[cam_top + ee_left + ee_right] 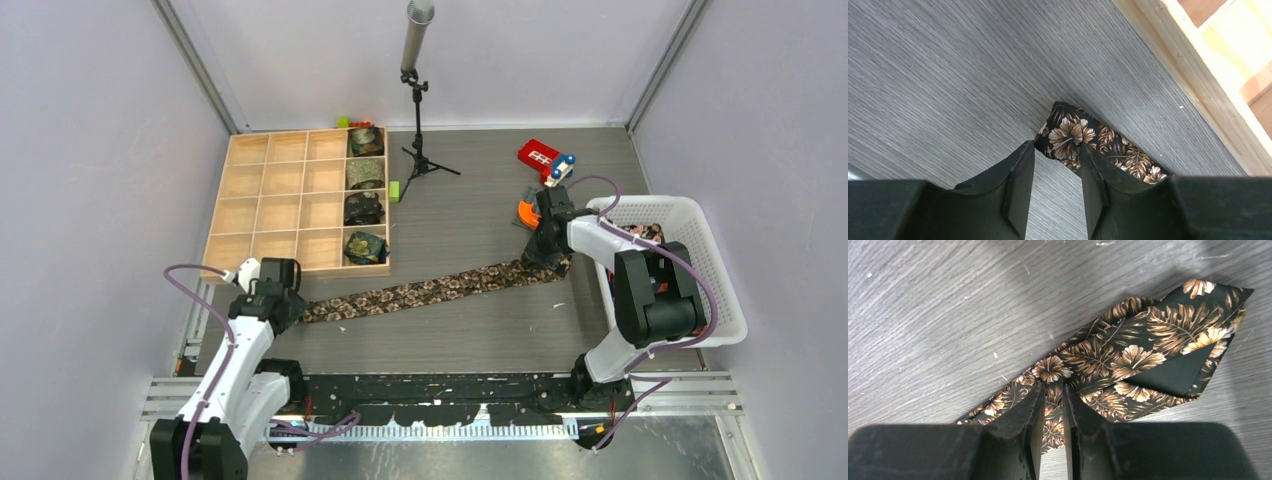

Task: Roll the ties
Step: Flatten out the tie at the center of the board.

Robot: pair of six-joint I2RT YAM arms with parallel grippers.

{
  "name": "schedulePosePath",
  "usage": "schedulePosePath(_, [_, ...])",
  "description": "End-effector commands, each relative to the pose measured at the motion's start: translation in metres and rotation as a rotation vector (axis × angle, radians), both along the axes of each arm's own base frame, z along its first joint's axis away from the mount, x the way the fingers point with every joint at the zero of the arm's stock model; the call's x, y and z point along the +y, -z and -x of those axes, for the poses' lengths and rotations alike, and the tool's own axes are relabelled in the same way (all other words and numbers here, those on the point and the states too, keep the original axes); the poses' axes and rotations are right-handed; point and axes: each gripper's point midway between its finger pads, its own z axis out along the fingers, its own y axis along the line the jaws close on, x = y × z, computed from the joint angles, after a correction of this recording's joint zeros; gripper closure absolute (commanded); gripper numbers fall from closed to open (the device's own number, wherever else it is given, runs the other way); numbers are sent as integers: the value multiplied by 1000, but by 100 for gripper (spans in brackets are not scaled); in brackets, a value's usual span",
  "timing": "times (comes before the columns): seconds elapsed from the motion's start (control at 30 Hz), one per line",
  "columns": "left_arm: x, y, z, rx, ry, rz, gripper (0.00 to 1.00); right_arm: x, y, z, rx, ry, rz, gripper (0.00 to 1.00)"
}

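A dark tie (430, 288) with a brown-tan leaf and flower print lies stretched flat across the table, running diagonally between both arms. My left gripper (290, 308) is at its narrow end (1068, 132). There the left gripper (1057, 146) is open, bare table shows between the fingers, and the tie's end lies at the fingertips. My right gripper (545, 262) is down on the wide pointed end (1128, 357), which is partly folded over. The right gripper (1053, 386) has its jaws a narrow gap apart, and flat fabric shows through the gap.
A wooden compartment box (268, 200) stands at the back left, with several rolled ties (365, 247) in its right column. Its edge (1208, 90) is close to my left gripper. A white basket (715, 300) holding fabric stands at the right. A microphone stand (420, 120), a red object (538, 155) and an orange object (526, 212) stand behind.
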Motion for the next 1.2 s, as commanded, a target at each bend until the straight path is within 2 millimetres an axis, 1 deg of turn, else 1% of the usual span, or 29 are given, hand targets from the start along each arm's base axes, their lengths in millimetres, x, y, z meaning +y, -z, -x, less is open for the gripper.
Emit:
schedulePosePath(0.0, [10, -11, -13, -94, -62, -28, 61, 0, -6, 13, 25, -9, 4, 75])
schedulePosePath(0.13, [13, -10, -12, -92, -78, -42, 61, 1, -7, 14, 23, -9, -1, 76])
schedulePosePath(0.3, [18, -12, -12, -107, -107, -60, 59, 1, -12, 14, 12, -11, -5, 76])
schedulePosePath(0.5, [20, -8, -12, -100, -130, -64, 59, 2, -16, 15, 5, -16, -9, 76])
schedulePosePath(0.57, [20, -6, -14, -94, -129, -63, 61, 2, -17, 15, 4, -17, -13, 76])
schedulePosePath(0.63, [19, -6, -17, -101, -124, -61, 64, 2, -17, 16, 3, -16, -15, 76])
schedulePosePath(0.77, [19, -5, -21, -121, -126, -63, 75, 2, -19, 16, -3, -16, -16, 76])
schedulePosePath(0.9, [21, -6, -20, -134, -141, -65, 97, 2, -19, 18, -1, -17, -16, 76])
schedulePosePath(0.93, [21, -6, -19, -136, -146, -65, 100, 2, -20, 18, -4, -17, -17, 76])
schedulePosePath(1.07, [26, -15, -13, -177, -192, -70, 100, 5, -27, 20, -22, -20, -23, 76])
schedulePosePath(1.17, [30, -24, -8, -251, -244, -64, 100, 20, -38, 24, -47, -53, -36, 76])
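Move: My left fingers stand half open right around the tie's left end, whose middle is about 1 cm ahead and 1 cm below. The wooden box's middle lies some 27 cm ahead, level left to right, and its nearest rolled tie about 16 cm ahead and 17 cm right. My right fingers are on the tie; its right end lies roughly 9 cm right and level fore and aft, with the grey toy plate about 13 cm ahead and 2 cm right. With my left hand low I ease about 1.5 cm left and a little forward along the tie's end, dip slightly, shut my fingers to pinch the cloth, then start lifting about 1 cm. Meanwhile my right hand, nearly shut, drags the tie roughly 1.5 cm back towards my base, then rises about as much, coming free of the cloth. ##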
